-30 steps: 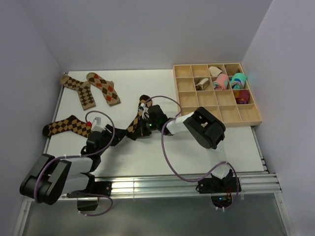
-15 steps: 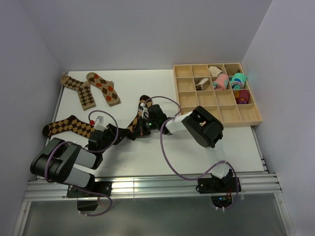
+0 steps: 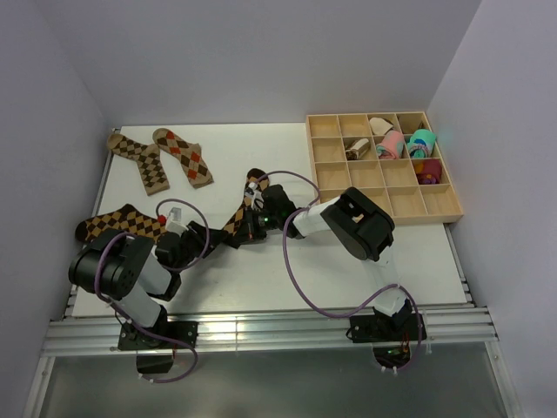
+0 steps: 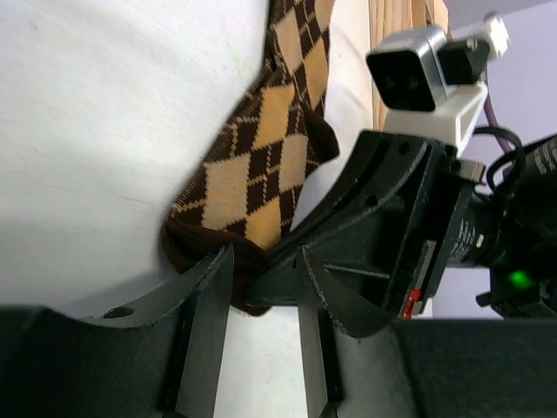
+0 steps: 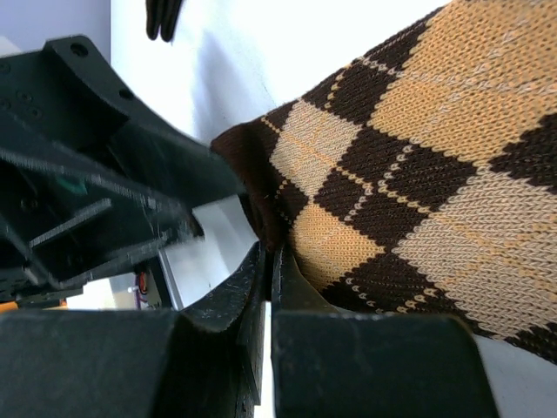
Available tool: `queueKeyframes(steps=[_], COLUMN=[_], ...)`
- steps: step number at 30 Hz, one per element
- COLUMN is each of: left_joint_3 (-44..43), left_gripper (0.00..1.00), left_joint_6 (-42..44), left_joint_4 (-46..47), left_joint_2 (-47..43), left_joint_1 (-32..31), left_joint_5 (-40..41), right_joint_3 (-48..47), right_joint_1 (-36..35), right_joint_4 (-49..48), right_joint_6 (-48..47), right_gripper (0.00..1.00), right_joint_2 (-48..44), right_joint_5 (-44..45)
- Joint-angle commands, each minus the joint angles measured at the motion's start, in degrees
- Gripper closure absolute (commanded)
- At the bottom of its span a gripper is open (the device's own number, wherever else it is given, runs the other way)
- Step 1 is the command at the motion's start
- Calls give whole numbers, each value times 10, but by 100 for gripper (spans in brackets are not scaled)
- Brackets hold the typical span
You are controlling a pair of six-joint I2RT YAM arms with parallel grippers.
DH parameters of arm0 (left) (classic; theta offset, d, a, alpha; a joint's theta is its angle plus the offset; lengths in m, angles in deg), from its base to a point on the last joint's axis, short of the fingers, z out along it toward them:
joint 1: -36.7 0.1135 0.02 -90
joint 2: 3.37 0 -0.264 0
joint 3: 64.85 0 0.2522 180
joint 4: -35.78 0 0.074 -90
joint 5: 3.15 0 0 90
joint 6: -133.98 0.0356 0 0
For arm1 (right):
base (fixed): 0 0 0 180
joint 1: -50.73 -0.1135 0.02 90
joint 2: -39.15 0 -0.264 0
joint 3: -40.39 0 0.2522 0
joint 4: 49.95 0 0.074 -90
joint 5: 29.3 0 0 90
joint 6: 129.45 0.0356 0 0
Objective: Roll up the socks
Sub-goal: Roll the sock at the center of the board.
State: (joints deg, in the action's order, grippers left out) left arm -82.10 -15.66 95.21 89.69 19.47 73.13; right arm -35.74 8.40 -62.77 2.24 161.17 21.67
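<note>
A brown-and-tan argyle sock [image 3: 248, 198] lies mid-table. My right gripper [image 3: 247, 228] is shut on its dark end; in the right wrist view the fingers [image 5: 268, 252] pinch that dark edge of the sock [image 5: 418, 157]. My left gripper [image 3: 214, 235] meets it from the left. Its jaws [image 4: 265, 259] have closed partway around the same dark end of the sock [image 4: 261, 148], with the right gripper's fingertip beside it. Three more argyle socks lie flat: two at the back left [image 3: 139, 161] [image 3: 184, 157] and one at the left [image 3: 117, 225].
A wooden compartment tray [image 3: 387, 205] stands at the back right, holding pink and teal rolled bundles [image 3: 405, 144] and a small brown-and-cream bundle [image 3: 355, 150]. The right arm's camera and wrist [image 4: 418, 78] sit close in front of the left gripper. Purple cables loop over the table.
The left arm's elbow has swung up and toward the table while its gripper stayed at the sock's end and its jaws narrowed. The right gripper has not moved.
</note>
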Motion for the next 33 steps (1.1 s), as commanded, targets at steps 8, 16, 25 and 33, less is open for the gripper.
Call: queueKeyframes(steps=[8,16,25,33], left_joint_3=[90,90,73,45], left_gripper=[59,65,80,80], left_joint_6=[15,49,75,47], left_joint_4=[242,1,-162,-243], left_joint_2=[-25,-189,-288,-251], left_joint_1=[62,83,82,81], left_joint_5=[-40,-26,-20,-25], right_joint_3=[-6,-6,-10,-5], right_joint_1=[5,5,5,6], right_joint_4=[26,26,28,30], right_joint_6=[-11,-11,-12,-16], right_gripper=[100,100,100,100], right_joint_2=[12,13,15,9], right_joint_5=[18,17,18,22])
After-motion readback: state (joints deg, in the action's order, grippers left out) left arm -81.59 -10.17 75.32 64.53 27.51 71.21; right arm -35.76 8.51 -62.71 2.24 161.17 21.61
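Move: The center sock's near end lies right at the left fingertips, about 1 cm to the right and a shade below; the sock's middle is some 8 cm ahead and 5 cm to the right. The red-diamond sock lies roughly 22 cm ahead and 12 cm to the left of the left hand. From the right hand, which already pinches the sock, that near end is about 2 cm left and the sock's middle about 8 cm ahead. Leftward and low at first, the left hand draws its fingertips off the center sock's near end, then swings up to about 11 cm above its start with the tips lifting some 20 degrees, and comes partway back down, ending about 4 cm to the left and 4.5 cm higher while its fingers half close. The right hand stays put and keeps its pinch on the sock. ##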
